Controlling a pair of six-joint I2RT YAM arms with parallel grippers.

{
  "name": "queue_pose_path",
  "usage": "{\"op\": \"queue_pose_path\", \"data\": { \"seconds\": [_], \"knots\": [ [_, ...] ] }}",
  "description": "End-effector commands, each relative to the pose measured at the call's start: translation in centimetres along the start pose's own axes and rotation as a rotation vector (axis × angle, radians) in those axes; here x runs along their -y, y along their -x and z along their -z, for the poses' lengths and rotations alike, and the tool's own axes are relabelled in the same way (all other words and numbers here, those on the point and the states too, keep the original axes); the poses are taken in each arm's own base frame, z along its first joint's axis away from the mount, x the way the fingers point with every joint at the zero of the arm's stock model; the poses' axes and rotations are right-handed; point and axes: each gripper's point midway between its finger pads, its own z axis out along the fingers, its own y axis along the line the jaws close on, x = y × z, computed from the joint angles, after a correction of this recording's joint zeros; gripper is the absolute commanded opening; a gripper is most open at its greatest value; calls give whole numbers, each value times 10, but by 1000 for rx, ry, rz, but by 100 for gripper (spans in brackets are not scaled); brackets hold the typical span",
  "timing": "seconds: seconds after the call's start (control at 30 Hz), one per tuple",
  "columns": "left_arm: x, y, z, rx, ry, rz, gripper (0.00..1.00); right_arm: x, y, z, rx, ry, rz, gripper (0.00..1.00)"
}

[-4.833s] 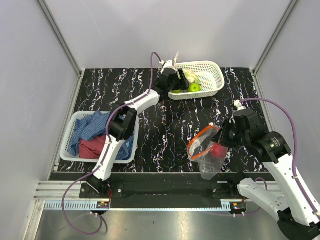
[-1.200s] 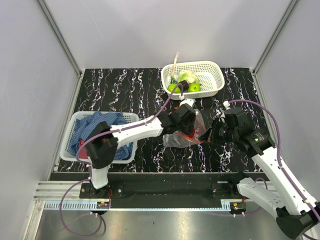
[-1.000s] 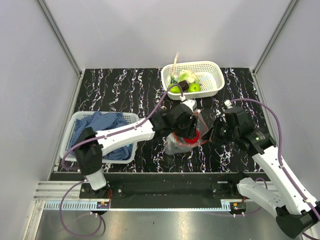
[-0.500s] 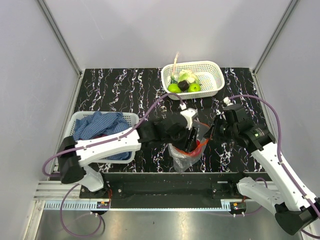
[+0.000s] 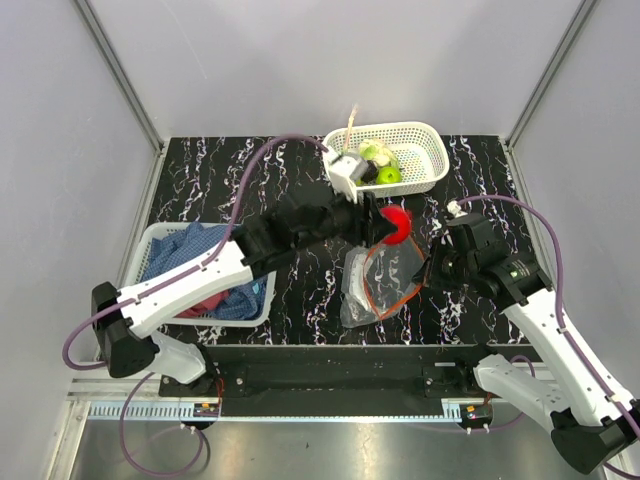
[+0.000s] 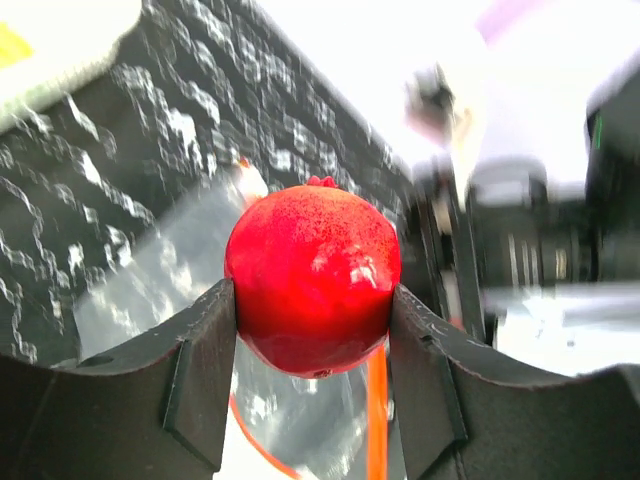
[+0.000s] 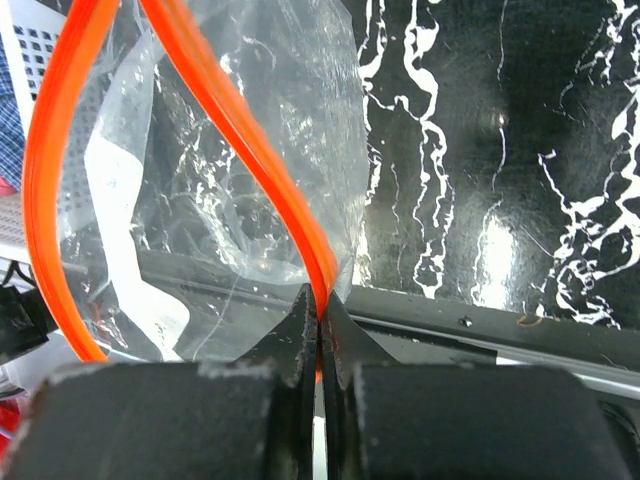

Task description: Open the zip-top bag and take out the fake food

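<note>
The clear zip-top bag (image 5: 372,288) hangs open over the table's near middle, its orange zip strip (image 7: 290,200) forming a loop. My right gripper (image 7: 320,305) is shut on that strip at the bag's right corner (image 5: 428,274). My left gripper (image 5: 392,224) is above and beyond the bag, shut on a round red fake fruit (image 6: 312,278) pinched between both fingers. In the left wrist view the bag (image 6: 170,265) lies below the fruit and looks empty. Lime-green fruits (image 5: 388,175) and a pale cabbage-like piece (image 5: 372,152) lie in the far basket.
A white perforated basket (image 5: 425,150) stands at the back right, just beyond the left gripper. Another white basket (image 5: 150,255) with blue and red cloths sits at the left. Grey walls enclose the black marbled table (image 5: 250,180) on three sides.
My left gripper has come up out of the bag with the red fruit and moved toward the far basket. The bag has sagged lower; the right gripper keeps its hold.
</note>
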Motion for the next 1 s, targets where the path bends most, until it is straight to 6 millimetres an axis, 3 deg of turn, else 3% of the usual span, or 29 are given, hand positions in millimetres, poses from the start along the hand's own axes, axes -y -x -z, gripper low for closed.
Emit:
{"op": "queue_pose_path", "data": {
  "seconds": [0.0, 0.13, 0.17, 0.2, 0.27, 0.37, 0.4, 0.43, 0.5, 0.6, 0.63, 0.67, 0.73, 0.8, 0.83, 0.93, 0.97],
  "knots": [
    [-8, 78, -6, 272, -102, 95, 0, 2, 6, 12, 45, -5, 29, 0],
    [-31, 122, -27, 417, -90, 132, 0, -4, 3, 20, 50, 45, 37, 0],
    [-47, 117, -46, 405, -49, 139, 0, -8, 2, 23, 48, 68, 39, 0],
    [-49, 138, -47, 443, -43, 132, 0, -11, 2, 29, 61, 89, 42, 0],
    [-75, 135, -74, 436, 20, 135, 0, -15, 2, 35, 68, 116, 45, 0],
    [-86, 156, -94, 480, 27, 135, 0, -20, 0, 46, 84, 157, 47, 0],
    [-106, 143, -118, 460, 69, 151, 0, -21, 0, 50, 97, 169, 46, 0],
    [-105, 157, -122, 486, 63, 150, 0, -21, -1, 51, 98, 170, 42, 0],
    [-129, 142, -149, 470, 112, 173, 0, -21, -4, 56, 97, 177, 38, 0],
    [-146, 146, -165, 518, 161, 184, 0, -20, -9, 62, 92, 187, 21, 0],
    [-160, 135, -180, 514, 185, 187, 0, -20, -11, 64, 86, 187, 13, 0],
    [-165, 140, -182, 544, 203, 188, 0, -21, -12, 67, 89, 195, 10, 0],
    [-185, 127, -199, 551, 247, 189, 0, -21, -16, 75, 94, 206, 4, 0],
    [-194, 133, -205, 596, 273, 182, 0, -21, -16, 82, 104, 212, 0, 0],
    [-205, 123, -217, 596, 288, 180, 1, -18, -19, 82, 91, 201, -6, 0],
    [-210, 133, -227, 657, 291, 169, 1, -13, -25, 85, 69, 172, -19, 0],
    [-224, 118, -239, 647, 316, 170, 1, -11, -25, 86, 67, 159, -24, 0]
  ]
}}
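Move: The red fake fruit is already held in the left gripper. The white basket it is bound for has its middle about 34 cm ahead, 6 cm to the right and 28 cm below. In it the green apple lies some 29 cm ahead and 6 cm right, the cauliflower 34 cm ahead and 3 cm right. The emptied bag is roughly 4 cm back and 25 cm below, straight under sideways. From the right gripper, the basket is about 39 cm ahead, 1 cm left; the bag 7 cm left, 1 cm back. Carry the red fruit forward about 30 cm in the left gripper, away from the bag to above the basket, lifting slightly at first, then dropping some 14 cm and drifting right while the wrist swings around 30 degrees counter-clockwise; keep the grip. Meanwhile keep the right gripper pinched on the bag's orange rim and draw it back and up, about 5 cm each way. ##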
